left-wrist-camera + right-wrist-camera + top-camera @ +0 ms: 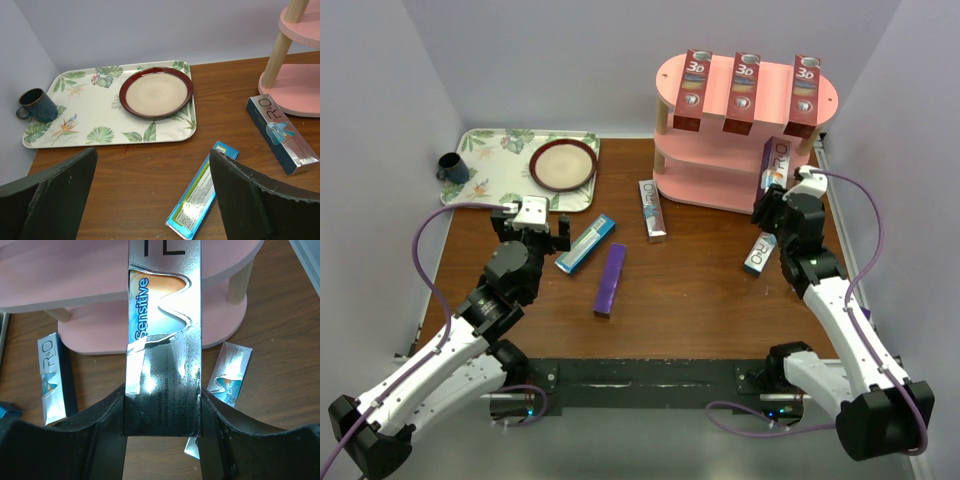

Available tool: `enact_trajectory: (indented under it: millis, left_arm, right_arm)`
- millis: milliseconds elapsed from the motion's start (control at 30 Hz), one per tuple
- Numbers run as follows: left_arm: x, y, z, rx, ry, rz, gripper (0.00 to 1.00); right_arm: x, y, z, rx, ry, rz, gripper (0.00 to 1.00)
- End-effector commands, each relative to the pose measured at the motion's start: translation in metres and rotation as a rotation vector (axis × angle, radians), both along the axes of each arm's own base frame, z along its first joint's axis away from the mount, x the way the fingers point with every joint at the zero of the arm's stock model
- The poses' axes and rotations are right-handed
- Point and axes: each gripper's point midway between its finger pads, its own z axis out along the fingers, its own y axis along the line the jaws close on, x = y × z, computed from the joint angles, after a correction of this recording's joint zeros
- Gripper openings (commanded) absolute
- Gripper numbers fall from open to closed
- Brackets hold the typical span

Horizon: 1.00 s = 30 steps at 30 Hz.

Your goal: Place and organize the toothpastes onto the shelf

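Observation:
The pink shelf [715,185] stands at the back right, with three red toothpastes [744,92] lying on its top board. My right gripper [162,415] is shut on a silver "Sensitive" toothpaste [164,315], held up against the shelf's right end [775,165]. Another silver carton [759,253] lies on the table just below that gripper. A third silver carton [652,209], a teal one [585,243] and a purple one [610,279] lie mid-table. My left gripper [152,200] hangs open over the wood, and the teal carton [202,192] lies beside its right finger.
A floral tray [495,165] sits at the back left, carrying a red-rimmed plate [563,165] and a dark blue mug [452,167]. Pale walls close in the table on three sides. The shelf's wooden post [277,55] stands near the silver carton [281,133].

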Motion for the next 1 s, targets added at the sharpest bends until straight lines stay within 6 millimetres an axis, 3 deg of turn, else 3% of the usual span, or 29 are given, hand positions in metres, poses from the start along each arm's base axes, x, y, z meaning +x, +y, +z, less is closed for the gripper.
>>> enact_trajectory:
  millis: [0,233,967]
  left_arm:
    - [0.0,0.0,0.007,-0.04,-0.026,0.0,1.0]
    - [0.0,-0.001,0.007,-0.038,-0.026,-0.005,1.0]
    - [0.0,-0.002,0.007,-0.041,-0.027,-0.012,1.0]
  right_arm:
    - [0.021,0.0,0.047,-0.002,-0.131,0.035,0.37]
    - [0.03,-0.014,0.053,-0.146,-0.115,0.016,0.4]
    - [0.061,-0.03,0.053,-0.201,-0.17,-0.084,0.5]
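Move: The right hand holds a silver R.O toothpaste. The free spot at the right end of the middle shelf lies about 13 cm ahead, 3 cm to the right and 4 cm below. The right-hand red toothpaste on the top board is some 14 cm ahead, 6 cm right and 11 cm up; another R.O toothpaste lies on the table, 3 cm back, 2 cm right and 20 cm below. From the idle left hand, the spot is roughly 18 cm ahead, 55 cm right and 8 cm lower. Still pinching the toothpaste by its near end, the right hand feeds it far end first in over the middle shelf, under the top board. It goes about 5 cm forward, easing 2 cm right, and after a slight dip climbs about 2 cm, mostly at the end. Meanwhile the wrist rolls its left side down some 10 degrees, squaring the box to the shelf; the grip stays unchanged. ##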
